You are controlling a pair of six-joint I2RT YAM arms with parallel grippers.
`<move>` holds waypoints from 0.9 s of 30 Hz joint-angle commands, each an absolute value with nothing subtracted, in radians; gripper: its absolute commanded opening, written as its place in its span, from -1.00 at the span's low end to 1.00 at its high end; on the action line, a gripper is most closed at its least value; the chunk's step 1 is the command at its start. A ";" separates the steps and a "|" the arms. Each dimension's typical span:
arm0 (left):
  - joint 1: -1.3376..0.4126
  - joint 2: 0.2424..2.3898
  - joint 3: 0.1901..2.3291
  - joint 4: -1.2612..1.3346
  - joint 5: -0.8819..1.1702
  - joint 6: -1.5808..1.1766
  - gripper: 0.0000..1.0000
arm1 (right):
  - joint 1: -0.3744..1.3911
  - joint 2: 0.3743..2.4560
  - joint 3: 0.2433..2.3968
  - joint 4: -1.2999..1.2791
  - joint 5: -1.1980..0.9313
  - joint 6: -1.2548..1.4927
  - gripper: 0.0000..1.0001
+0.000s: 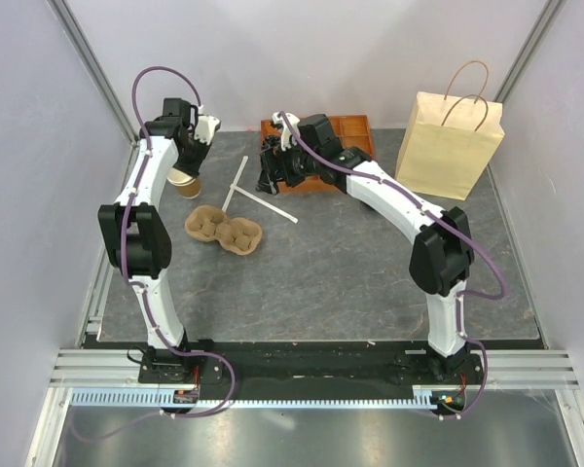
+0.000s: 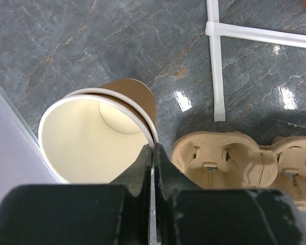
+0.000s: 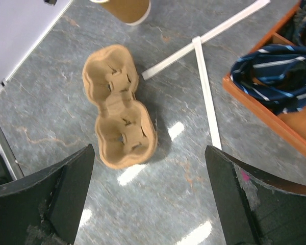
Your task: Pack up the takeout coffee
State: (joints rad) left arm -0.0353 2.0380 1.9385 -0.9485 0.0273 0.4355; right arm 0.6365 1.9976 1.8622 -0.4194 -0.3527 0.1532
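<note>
No cup with a black lid shows in any view, so the takeout coffee is still without its lid. A lidless brown paper cup [image 2: 92, 138], cream inside, stands at the table's left edge [image 1: 184, 182]; a second rim seems nested around it. My left gripper [image 2: 154, 153] is shut on this cup's white rim, one finger inside and one outside. My right gripper [image 3: 150, 194] hangs open above bare table near the orange tray [image 1: 355, 126], holding nothing. The brown paper bag [image 1: 448, 146] stands upright at the back right.
A tan pulp cup carrier [image 1: 224, 229] lies right of the cup, its wells empty [image 3: 117, 107]. Two crossed white strips [image 1: 238, 180] lie behind it. The orange tray [image 3: 275, 117] holds shiny dark plastic lids [image 3: 275, 71]. A wall runs close along the cup's left side.
</note>
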 commanded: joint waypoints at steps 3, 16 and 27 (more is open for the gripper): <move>-0.038 1.999 1.953 -0.945 0.031 0.469 -0.81 | 0.632 2.118 1.983 -0.353 -0.445 0.255 0.96; -0.031 2.046 1.945 -0.943 0.072 0.460 -0.66 | 0.632 2.114 1.950 -0.313 -0.462 0.279 0.96; -0.023 2.042 1.931 -0.943 0.109 0.456 -0.39 | 0.632 2.112 1.948 -0.314 -0.460 0.273 0.96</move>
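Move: From the left hand, which pinches the rim of the raised, leaning stack of paper cups, the stack's middle lies about 3 cm left, 1 cm ahead and 5 cm below. The cup carrier's middle is some 8 cm right, 10 cm back and 13 cm below; the nearer white strip lies 10 cm right, 4 cm ahead on the table. From the empty right hand the cups are about 21 cm left, 7 cm ahead and 12 cm down. Loosening its pinch, the left hand opens the fingers to about a quarter and lets go of the cup rim, hardly shifting until it sinks about 1 cm over the rim at the end. Meanwhile the wide-open right hand moves about 3 cm left and 3 cm down, slightly forward, towards the cups, its wrist tipping under 10 degrees, then holds there without touching anything. ##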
